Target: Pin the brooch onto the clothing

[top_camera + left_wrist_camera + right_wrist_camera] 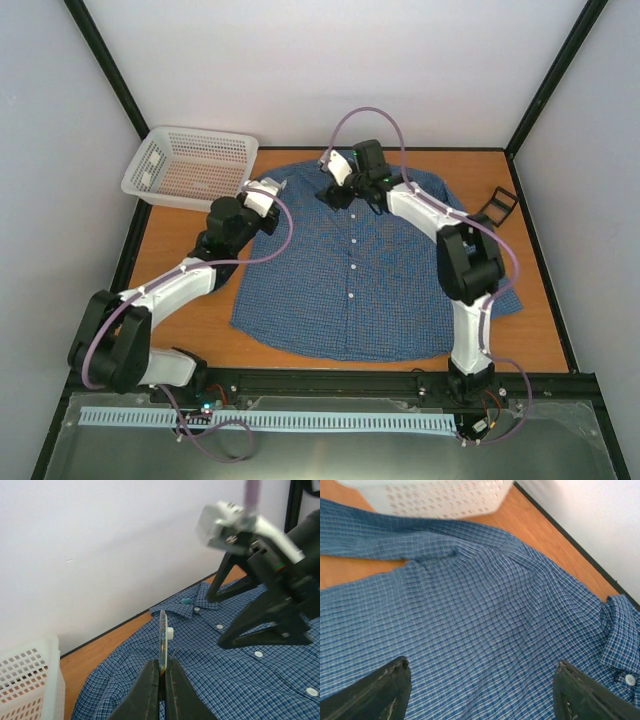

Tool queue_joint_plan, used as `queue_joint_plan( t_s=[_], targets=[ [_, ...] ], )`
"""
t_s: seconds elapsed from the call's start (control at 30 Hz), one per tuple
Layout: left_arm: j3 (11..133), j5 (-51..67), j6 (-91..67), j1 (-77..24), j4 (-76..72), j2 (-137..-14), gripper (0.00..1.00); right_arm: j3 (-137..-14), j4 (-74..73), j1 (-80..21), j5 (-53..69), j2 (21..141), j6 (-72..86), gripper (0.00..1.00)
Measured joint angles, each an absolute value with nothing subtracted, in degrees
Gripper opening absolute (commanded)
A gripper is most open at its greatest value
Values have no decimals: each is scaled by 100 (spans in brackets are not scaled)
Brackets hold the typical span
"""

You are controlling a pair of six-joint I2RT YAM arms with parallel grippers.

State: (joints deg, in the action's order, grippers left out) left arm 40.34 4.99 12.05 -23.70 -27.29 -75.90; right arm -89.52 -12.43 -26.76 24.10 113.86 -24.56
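The blue checked shirt (370,280) lies spread flat on the table, collar at the far end. My left gripper (161,664) is shut on the brooch (163,632), a thin flat piece seen edge-on with a small white stud on its right side. It stands upright well above the shirt's (225,680) left shoulder area. My right gripper (335,195) hovers over the cloth beside the collar, a little to the right of my left gripper (268,198). In the right wrist view the right gripper (482,666) is open wide, with only shirt (470,605) between its fingers.
A white perforated basket (195,165) stands at the far left corner, close to the shirt's left sleeve. A small black hinged box (498,205) sits open at the far right. White walls and black frame posts close in the back.
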Motion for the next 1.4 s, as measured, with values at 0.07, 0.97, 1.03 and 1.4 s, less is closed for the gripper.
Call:
queue_joint_plan(
  t_s=[0.07,0.97,1.03,1.4],
  targets=[
    [4073,438,1247,-2331,-2941,-7793,1,-9476,-1417,-2676,2265,11889,-2499,76],
    [5817,923,954,-1831,-3030,-10300,1,-13238,-3986,-2412,1892,14752,-1791,45],
    [6007,947,985,-1833,-3030,-10560,1,-13238,-4012,-2375,1981,14807,-1769,45],
    [6440,1118,1594,-1765,-3089,-11450,1,-13264,-3863,-2377,2257,15082,-1678,5]
  ],
)
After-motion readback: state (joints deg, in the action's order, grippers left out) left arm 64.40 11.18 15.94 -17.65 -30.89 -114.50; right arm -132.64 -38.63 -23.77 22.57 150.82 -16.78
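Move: The left fingers already hold the brooch. The shirt spot to pinch, on the upper chest left of the buttons, lies about 16 cm ahead of the left hand, 12 to its right and 21 below. From the open right hand this spot is some 8 cm ahead, level sideways and 15 below; the collar is about 22 cm ahead and 6 right, the nearest clearly visible button 4 cm back and 5 right, both some 15 cm below. Swing the open right gripper forward and down, then sink it almost straight onto the shirt, about 14 cm lower in all, tipping its fingers some 20 degrees steeper and closing them on a fold of cloth. Meanwhile bring the left gripper forward and down towards that fold, keeping its grip on the brooch and halting to the fold's left, above the cloth. ##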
